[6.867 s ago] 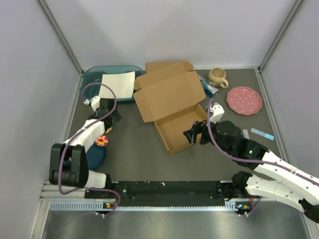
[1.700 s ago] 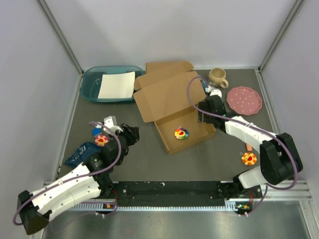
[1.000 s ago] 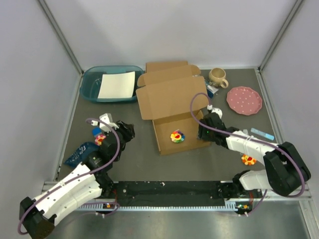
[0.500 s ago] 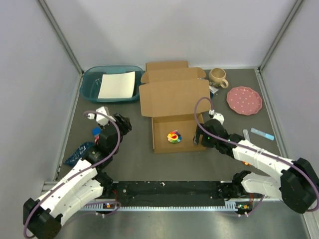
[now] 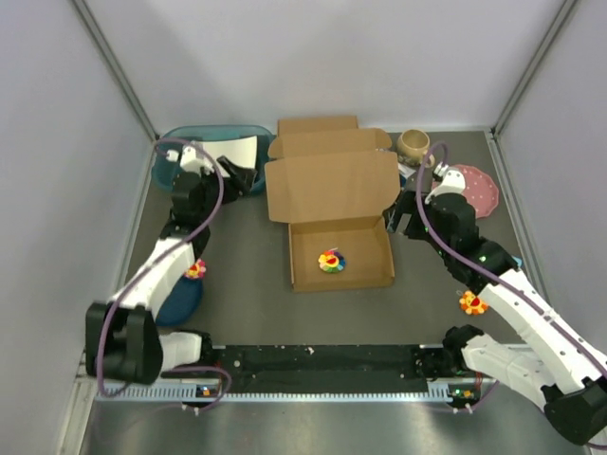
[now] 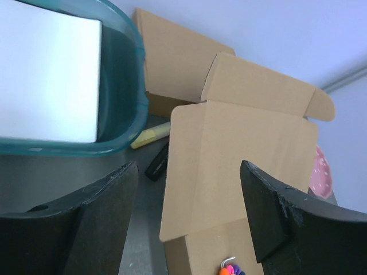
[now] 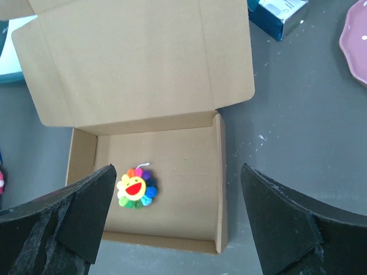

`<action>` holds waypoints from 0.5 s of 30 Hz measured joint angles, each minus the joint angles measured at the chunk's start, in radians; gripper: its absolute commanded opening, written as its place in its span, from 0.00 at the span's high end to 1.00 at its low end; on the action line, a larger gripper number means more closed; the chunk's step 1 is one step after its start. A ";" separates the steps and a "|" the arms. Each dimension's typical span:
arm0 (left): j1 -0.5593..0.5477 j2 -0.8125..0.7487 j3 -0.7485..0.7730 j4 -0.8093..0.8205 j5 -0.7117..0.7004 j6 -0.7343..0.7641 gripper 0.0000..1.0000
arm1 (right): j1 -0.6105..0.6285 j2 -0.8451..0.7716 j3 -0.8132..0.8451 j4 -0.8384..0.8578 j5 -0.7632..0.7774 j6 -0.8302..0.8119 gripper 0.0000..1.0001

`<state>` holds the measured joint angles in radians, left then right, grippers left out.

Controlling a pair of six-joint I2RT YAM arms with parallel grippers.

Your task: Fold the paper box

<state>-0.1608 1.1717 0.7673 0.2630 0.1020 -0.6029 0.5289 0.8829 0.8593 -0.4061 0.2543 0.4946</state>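
The paper box (image 5: 332,185) lies in the middle of the table, its brown lid standing open at the back and its shallow tray (image 5: 365,248) open toward me. A rainbow flower toy (image 5: 330,262) rests inside the tray. My left gripper (image 5: 232,171) hovers open at the box's far left, by the teal bin; in its wrist view the left gripper (image 6: 189,172) frames the lid (image 6: 241,154). My right gripper (image 5: 400,223) hangs open above the tray's right wall. In its own view the right gripper (image 7: 178,172) looks down on the tray and toy (image 7: 135,188). Neither holds anything.
A second brown box (image 5: 318,126) stands behind the lid. The teal bin (image 5: 180,142) with a white sheet is at the back left. A mug (image 5: 413,144), a pink plate (image 5: 479,190), a blue carton (image 7: 278,14), two flower toys (image 5: 195,270) (image 5: 469,303) and a blue pouch (image 5: 180,299) lie around.
The box was turned square to me. My right gripper left its right wall, rose back and opened wider. My left arm swung away to the bin and opened.
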 measured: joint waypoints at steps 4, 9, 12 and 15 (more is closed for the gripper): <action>0.049 0.211 0.091 0.071 0.244 -0.008 0.25 | -0.009 -0.004 -0.002 -0.008 -0.047 -0.017 0.10; 0.051 0.347 0.223 0.055 0.423 0.033 0.25 | -0.009 -0.034 -0.014 -0.007 -0.086 -0.031 0.10; 0.055 0.361 0.272 0.024 0.457 0.087 0.26 | -0.010 -0.055 -0.015 -0.010 -0.096 -0.042 0.10; 0.065 0.376 0.299 0.001 0.467 0.134 0.26 | -0.010 -0.060 -0.015 -0.008 -0.104 -0.051 0.10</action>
<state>-0.0956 1.5478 1.0664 0.2642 0.5690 -0.4690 0.5190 0.8234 0.8440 -0.4137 0.1505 0.4438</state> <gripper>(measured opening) 0.744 0.901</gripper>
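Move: Standing open, the paper box's lid has its middle about 18 cm to the right of the left hand, level with it fore and aft and some 16 cm lower. From the left hand, the teal bin is about 8 cm ahead and 10 cm left, the brown carton 12 cm ahead and 17 cm right, the flower toy 17 cm back and 19 cm right. For the right hand, the lid's middle lies 9 cm ahead, 13 cm left, 15 cm below. Swinging off the bin's right side towards the lid's upper left part, the left hand goes about 5 cm forward and 5 cm to its right, dipping some 2.5 cm and regaining half of it. It turns about 25 degrees clockwise on the way and slows after the first half, fingers staying open, nothing between them. ##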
